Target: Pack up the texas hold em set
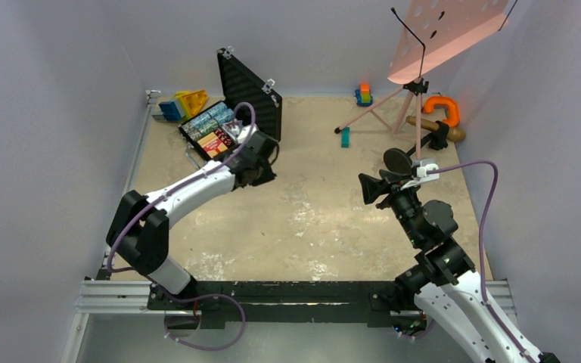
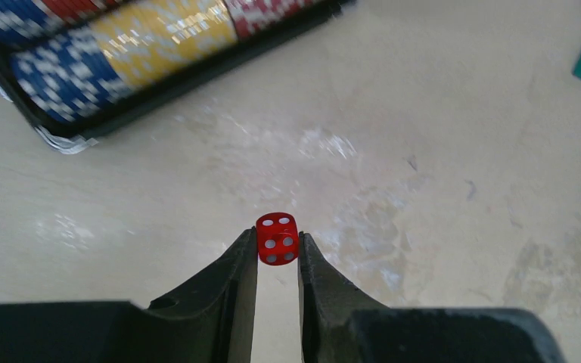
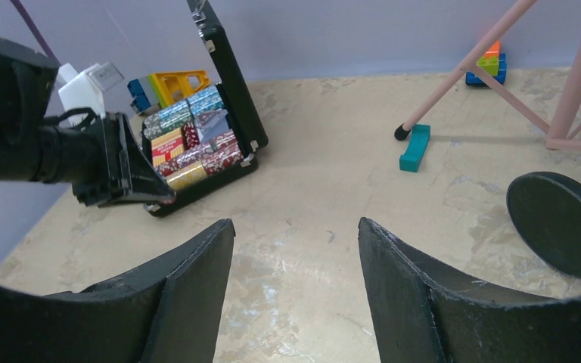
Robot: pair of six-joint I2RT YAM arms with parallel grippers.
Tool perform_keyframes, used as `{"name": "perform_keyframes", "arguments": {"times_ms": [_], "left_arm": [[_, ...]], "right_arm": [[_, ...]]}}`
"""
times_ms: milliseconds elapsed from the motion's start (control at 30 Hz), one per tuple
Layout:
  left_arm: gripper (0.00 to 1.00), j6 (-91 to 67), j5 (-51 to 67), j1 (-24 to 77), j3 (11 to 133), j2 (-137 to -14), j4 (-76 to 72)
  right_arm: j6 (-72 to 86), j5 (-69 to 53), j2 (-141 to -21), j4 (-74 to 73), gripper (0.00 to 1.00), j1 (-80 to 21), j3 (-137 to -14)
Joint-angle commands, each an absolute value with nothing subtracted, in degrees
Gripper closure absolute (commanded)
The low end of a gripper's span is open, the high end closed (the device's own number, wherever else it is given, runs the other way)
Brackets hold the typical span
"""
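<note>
The black briefcase (image 1: pixel 197 125) lies open at the back left, its foam-lined lid (image 1: pixel 251 94) standing up. Rows of poker chips (image 2: pixel 121 45) fill it, and an orange-red card box (image 1: pixel 213 144) lies at its near side. My left gripper (image 2: pixel 277 246) is shut on a small red die (image 2: pixel 277 239), pinched at the very fingertips above the bare table, just right of the case's near corner. In the top view the left gripper (image 1: pixel 268 162) hangs next to the case. My right gripper (image 3: pixel 296 227) stands open and empty over the right part of the table (image 1: pixel 365 189).
A pink music stand (image 1: pixel 446 30) stands at the back right, a teal block (image 1: pixel 345 137) by its leg. Blue and yellow toy blocks (image 1: pixel 183 104) sit behind the case. A black disc (image 3: pixel 563 223), an orange ring (image 1: pixel 442 110) and stacked blocks (image 1: pixel 363 94) lie right.
</note>
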State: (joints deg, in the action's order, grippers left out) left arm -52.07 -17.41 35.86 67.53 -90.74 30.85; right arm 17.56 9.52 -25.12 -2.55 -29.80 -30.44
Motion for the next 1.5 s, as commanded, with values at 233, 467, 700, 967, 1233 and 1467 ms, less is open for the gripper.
{"name": "perform_keyframes", "arguments": {"times_ms": [233, 467, 700, 967, 1233, 1467], "left_arm": [[1.00, -35.42, -12.80, 14.88, 90.54, -105.58, 34.64], [1.00, -35.61, -10.72, 10.09, 102.20, -117.02, 37.78], [1.00, -37.41, -8.74, 8.46, 103.12, -121.08, 37.51], [1.00, -39.02, -5.90, 7.91, 103.13, -123.50, 36.97], [1.00, -40.41, -4.56, 7.91, 102.23, -124.29, 36.29], [1.00, -41.23, -5.80, 7.91, 102.11, -124.18, 36.83]], "right_arm": [[17.81, 12.03, -25.82, -1.34, 0.35, -29.65, -30.17], [17.56, 12.39, -27.51, -1.23, 0.35, -29.62, -30.42], [17.48, 12.42, -29.08, -0.89, 0.35, -29.59, -30.64], [17.50, 12.30, -29.67, -0.78, 0.35, -29.66, -30.69], [17.50, 12.19, -29.62, -0.77, 0.35, -29.64, -30.72], [17.54, 12.18, -29.62, -0.79, 0.35, -29.68, -30.70]]}}
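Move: The held red die is bound for the free end of the dice row in the case, about 17 cm ahead of the left hand, 13 to its left and 8 below. The four dice already there centre roughly 19 ahead and 15 left, the Texas Hold'em box 17 ahead and 19 left, the Deal deck 21 ahead and 11 left, the near chip rolls 13 ahead and 9 left. From the right hand that free end lies some 26 cm ahead, 38 left and 25 below. Forward and to the left, about 17 and 13 cm, the left hand sweeps fast over the near chip rolls into the case, rising slightly at first, then sinks some 8 cm, ever more slowly, towards the free end of the dice row. It turns about 10 degrees counter-clockwise and tips its fingers further down, keeping its pinch on the red die. The empty right hand eases down 2 cm and slightly forward. ##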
